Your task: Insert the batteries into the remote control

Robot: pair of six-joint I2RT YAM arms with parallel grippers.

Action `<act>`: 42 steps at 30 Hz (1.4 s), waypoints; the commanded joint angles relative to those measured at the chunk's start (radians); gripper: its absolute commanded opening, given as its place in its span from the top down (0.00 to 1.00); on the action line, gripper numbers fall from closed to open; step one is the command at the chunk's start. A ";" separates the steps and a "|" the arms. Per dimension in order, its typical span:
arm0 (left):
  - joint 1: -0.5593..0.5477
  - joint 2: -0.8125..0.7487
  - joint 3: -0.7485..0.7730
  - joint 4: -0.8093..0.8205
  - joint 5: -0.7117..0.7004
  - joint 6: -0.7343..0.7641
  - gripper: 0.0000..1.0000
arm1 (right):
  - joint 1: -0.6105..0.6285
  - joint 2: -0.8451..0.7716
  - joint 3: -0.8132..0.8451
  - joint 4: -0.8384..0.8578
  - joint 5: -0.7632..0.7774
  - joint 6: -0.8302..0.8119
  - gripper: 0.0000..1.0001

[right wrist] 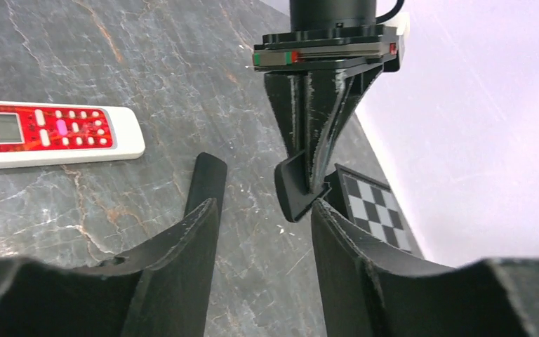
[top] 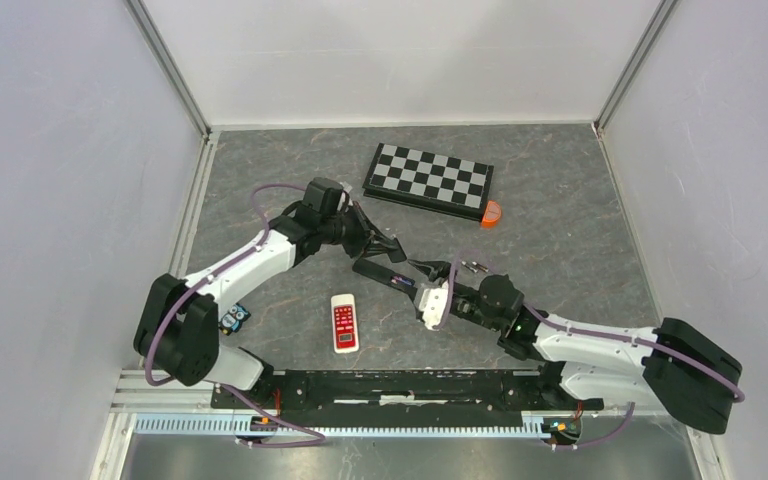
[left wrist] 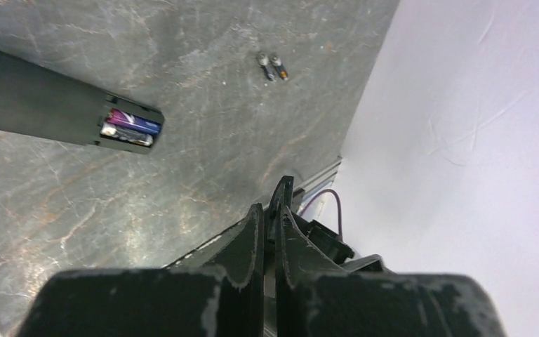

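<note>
A black remote control (left wrist: pixel 35 105) lies face down, its end compartment open with purplish batteries (left wrist: pixel 130 126) lying in it. Two loose batteries (left wrist: pixel 274 67) rest side by side on the table beyond it; from above these batteries (top: pixel 475 266) sit right of both grippers. My left gripper (left wrist: pixel 270 210) is shut on a thin black battery cover (right wrist: pixel 296 191), held above the table. My right gripper (right wrist: pixel 263 217) is open with nothing between its fingers, just in front of that cover. From above, the left gripper (top: pixel 392 252) and right gripper (top: pixel 422 270) meet over the black remote control (top: pixel 375 270).
A red-and-white remote (top: pixel 344 323) lies near the front, left of the right arm. A folded chessboard (top: pixel 428 180) with an orange object (top: pixel 491 213) beside it sits at the back. A small blue item (top: pixel 235 318) lies by the left arm's base. White walls enclose the table.
</note>
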 commanded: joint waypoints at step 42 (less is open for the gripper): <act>-0.060 -0.086 -0.011 0.060 -0.005 -0.112 0.35 | 0.082 0.069 0.070 0.164 0.319 -0.041 1.00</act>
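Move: My left hand still holds the battery cover, pinched at its fingertips; the right fingers it is being brought to are about 5 cm back, 4 cm to its right and 2 cm higher. From my right hand the cover lies about 5 cm ahead, 3 cm left and 2 cm lower. From that hand, the remote control's middle is 5 cm left and level, the white remote 14 cm left and 11 cm back, and the spare batteries 15 cm right and 2 cm ahead, all some 13 cm down on the table. I pass the cover across in the air: my left hand eases back and to the right about 2 cm each, rising 2 cm, while my open right hand goes forward roughly 2 cm to meet it, rolling some 15 degrees. The right fingers shut on the cover's free end and keep their pinch; then the left fingers spread wide to let go. ##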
